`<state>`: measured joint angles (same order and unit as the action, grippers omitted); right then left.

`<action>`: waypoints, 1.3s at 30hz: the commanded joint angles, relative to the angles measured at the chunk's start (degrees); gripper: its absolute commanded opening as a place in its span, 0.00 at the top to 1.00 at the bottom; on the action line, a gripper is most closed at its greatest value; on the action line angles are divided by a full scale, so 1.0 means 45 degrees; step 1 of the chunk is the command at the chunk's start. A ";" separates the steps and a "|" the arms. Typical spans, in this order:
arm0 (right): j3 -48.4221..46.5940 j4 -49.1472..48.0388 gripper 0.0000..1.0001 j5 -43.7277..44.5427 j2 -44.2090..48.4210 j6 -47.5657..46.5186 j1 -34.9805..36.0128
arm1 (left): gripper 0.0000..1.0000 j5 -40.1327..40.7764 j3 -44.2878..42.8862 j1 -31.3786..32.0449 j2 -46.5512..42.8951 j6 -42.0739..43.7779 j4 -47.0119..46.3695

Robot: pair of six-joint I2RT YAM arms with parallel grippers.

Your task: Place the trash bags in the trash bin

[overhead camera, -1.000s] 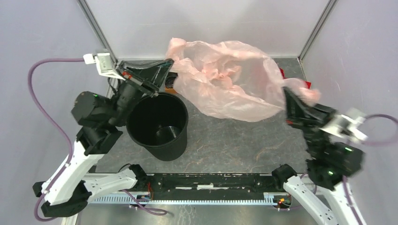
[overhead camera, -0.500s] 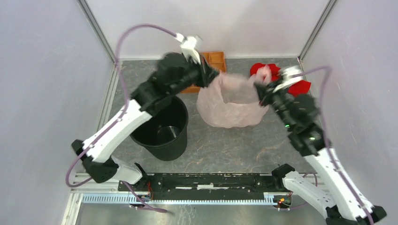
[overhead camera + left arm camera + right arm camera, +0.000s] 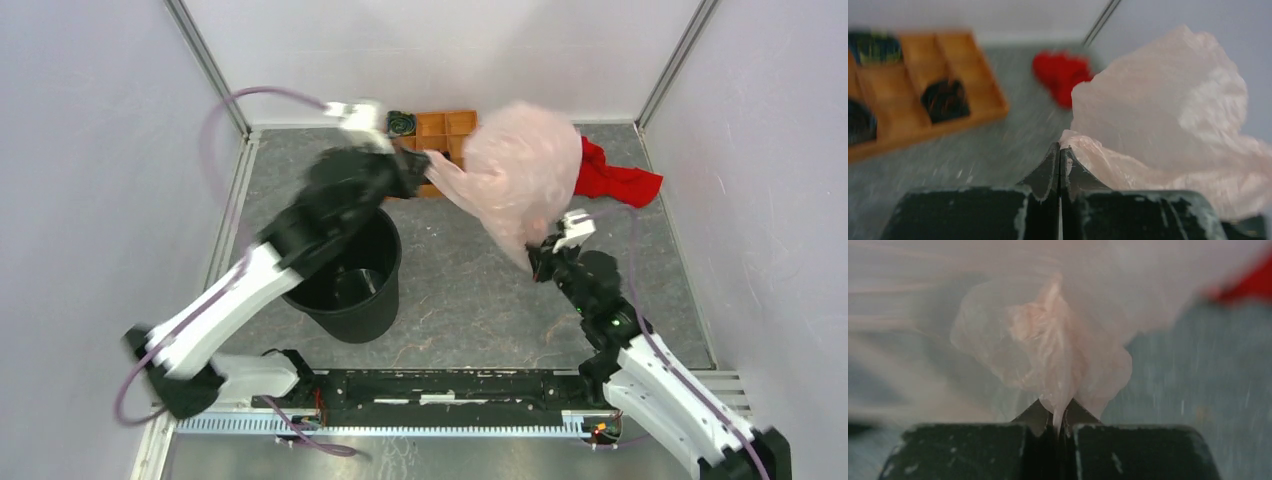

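The pale pink trash bag (image 3: 525, 165) billows in the air over the back middle of the table, stretched between both grippers. My left gripper (image 3: 428, 160) is shut on the bag's left edge; in the left wrist view the film (image 3: 1168, 130) leaves the closed fingertips (image 3: 1060, 148) to the right. My right gripper (image 3: 537, 262) is shut on the bag's lower corner, and the right wrist view shows a pinched twist of film (image 3: 1048, 350) rising from its tips (image 3: 1058, 416). The round black trash bin (image 3: 340, 268) stands upright at the left, under the left arm, with the bag outside it.
An orange compartment tray (image 3: 445, 130) with dark items sits at the back, partly behind the bag. A bright red cloth (image 3: 615, 180) lies at the back right. Grey walls with metal posts close in the left, back and right sides.
Both arms moved fast. The bag was spread wide, then gathered and ballooned upward. The right gripper dropped toward the table's middle; the left arm's gripper shifted slightly right near the tray.
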<state>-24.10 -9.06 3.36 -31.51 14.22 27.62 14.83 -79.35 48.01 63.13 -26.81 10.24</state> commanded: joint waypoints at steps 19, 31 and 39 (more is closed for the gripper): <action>-0.1767 0.1223 0.99 -0.0218 0.0134 -0.0268 -0.0015 | 0.98 0.2617 0.0598 0.0259 0.0253 -0.1503 0.2755; -1.0264 0.2636 0.99 -0.1446 -0.2620 -0.0753 -0.0024 | 0.98 -0.6794 -0.4340 -0.0063 0.1314 -0.1427 -0.1955; -0.5210 -0.0358 0.96 -0.0908 -0.0044 -0.0542 -0.0015 | 0.98 -0.0089 0.0039 -0.0070 -0.0826 -0.1860 -0.0888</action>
<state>-63.40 -13.17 -7.57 -31.29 12.38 27.62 -6.66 -85.89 48.01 57.58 -33.71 -3.79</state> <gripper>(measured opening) 0.038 0.025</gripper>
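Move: The trash bin stands about 10 cm to the left of the left hand, about 3 cm nearer the robot and some 34 cm below it; from the right hand it is about 30 cm left, 3 cm back and 13 cm down. The bag's bulk hangs about 8 cm ahead, 16 cm right and 8 cm below the left hand. The sorting tray lies some 32 cm ahead of the left hand and 4 cm right, and the red cloth about 29 cm ahead and 29 cm right of the right hand, both on the table. Both hands keep the pink trash bag's edge pinched between them and shake it nearly in step: a dip down, a fast sweep up and back towards the robot, then the same again, ending high. The left swings about 30 cm from low to high, the right about 40 cm, the fingers tipping down at each low and up at each high. ##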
